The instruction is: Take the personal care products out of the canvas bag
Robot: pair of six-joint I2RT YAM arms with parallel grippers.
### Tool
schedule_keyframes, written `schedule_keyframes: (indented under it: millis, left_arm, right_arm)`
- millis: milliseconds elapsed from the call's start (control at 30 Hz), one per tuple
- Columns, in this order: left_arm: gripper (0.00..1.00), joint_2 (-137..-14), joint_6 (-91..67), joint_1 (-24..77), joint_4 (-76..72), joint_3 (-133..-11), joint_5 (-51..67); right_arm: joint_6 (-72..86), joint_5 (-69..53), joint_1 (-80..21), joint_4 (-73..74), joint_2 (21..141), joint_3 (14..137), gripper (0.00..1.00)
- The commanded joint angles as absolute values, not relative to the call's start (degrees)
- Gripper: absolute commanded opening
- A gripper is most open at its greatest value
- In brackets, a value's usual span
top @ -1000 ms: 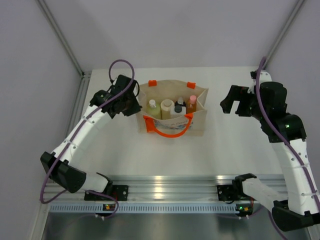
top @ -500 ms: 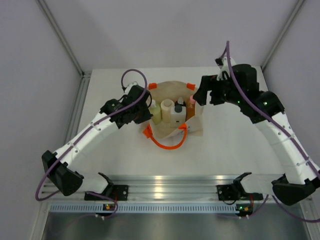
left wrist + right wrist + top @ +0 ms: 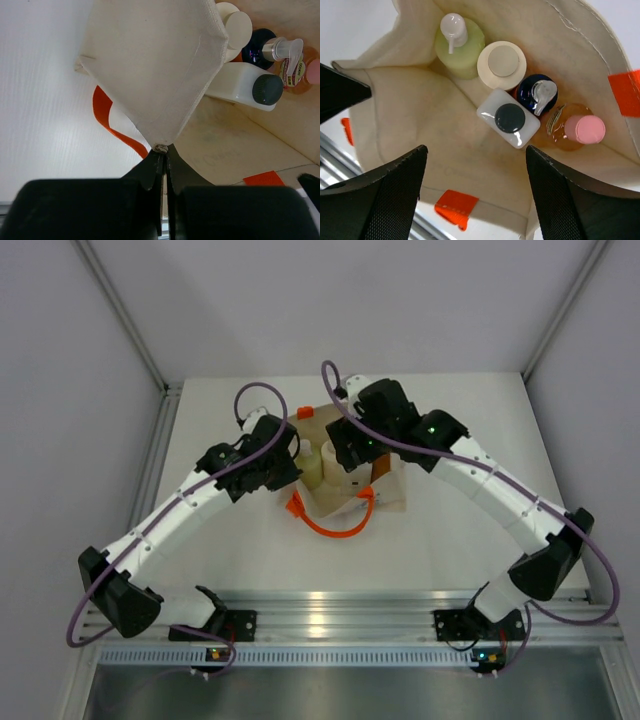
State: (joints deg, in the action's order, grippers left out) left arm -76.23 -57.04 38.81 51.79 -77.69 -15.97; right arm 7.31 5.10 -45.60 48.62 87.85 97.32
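The beige canvas bag (image 3: 388,496) stands mid-table with its orange handle (image 3: 335,527) lying in front. My left gripper (image 3: 286,466) is shut on the bag's left rim corner (image 3: 161,148) and pulls that wall (image 3: 150,65) taut. My right gripper (image 3: 346,452) hovers above the bag's mouth, open (image 3: 476,167), with nothing between its fingers (image 3: 395,195). Inside stand the products: a yellow-green pump bottle (image 3: 460,47), a cream cylinder (image 3: 502,62), a white bottle with a dark cap (image 3: 509,119), a dark blue pump bottle (image 3: 536,95) and an amber bottle with a pink cap (image 3: 582,130).
Orange handle patches (image 3: 454,205) mark the bag's near rim and one (image 3: 625,92) its far rim. The white table (image 3: 450,410) ends at grey walls on three sides, and a metal rail (image 3: 330,605) runs along the near edge.
My right arm has swung left from beside the bag to above its mouth, its jaws narrowing a little. My left gripper closed on the bag's corner, and the bag's left side has been pulled out of shape.
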Motion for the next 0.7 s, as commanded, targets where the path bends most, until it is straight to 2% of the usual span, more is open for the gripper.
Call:
schedule_keyframes:
  millis: [0, 167, 233, 300, 667]
  left_arm:
    - [0.00, -77.87, -57.66, 38.76, 55.72, -75.15, -15.73]
    - [0.00, -77.17, -58.79, 38.76, 55.11, -74.62, -16.52]
    - [0.00, -76.82, -59.06, 38.76, 54.58, -74.44, -16.26]
    - [0.00, -76.90, -59.06, 38.76, 54.14, -74.62, -15.82]
    - [0.00, -77.52, -57.92, 38.76, 54.05, -75.50, -15.38]
  right_arm:
    - [-5.42, 3.27, -45.18, 45.53, 90.17, 100.37, 0.79]
    - [-15.54, -9.82, -43.25, 45.88, 92.55, 100.37, 0.78]
    - [-20.03, -13.69, -42.63, 45.44, 93.16, 99.49, 0.74]
    - [-22.83, -13.98, -41.93, 45.70, 95.26, 100.28, 0.72]
    - [-32.86, -6.95, -40.96, 46.58, 102.38, 103.00, 0.74]
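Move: The dark-capped bottle stands in the bag about 4 cm ahead of the right hand, 2 cm to its right and 19 cm below. From that bottle, the round white bottle is some 4 cm farther out and 5 cm left; the navy pump bottle is 4 cm farther out and 1 cm right; the pink-capped bottle is 3 cm farther out and 7 cm right. From the left hand, the dark-capped bottle lies roughly 5 cm ahead, 12 cm right, 14 cm below. Open right hand sinks 8 cm, edging forward towards the dark-capped bottle, turning 30° counter-clockwise; left still pinches rim. ##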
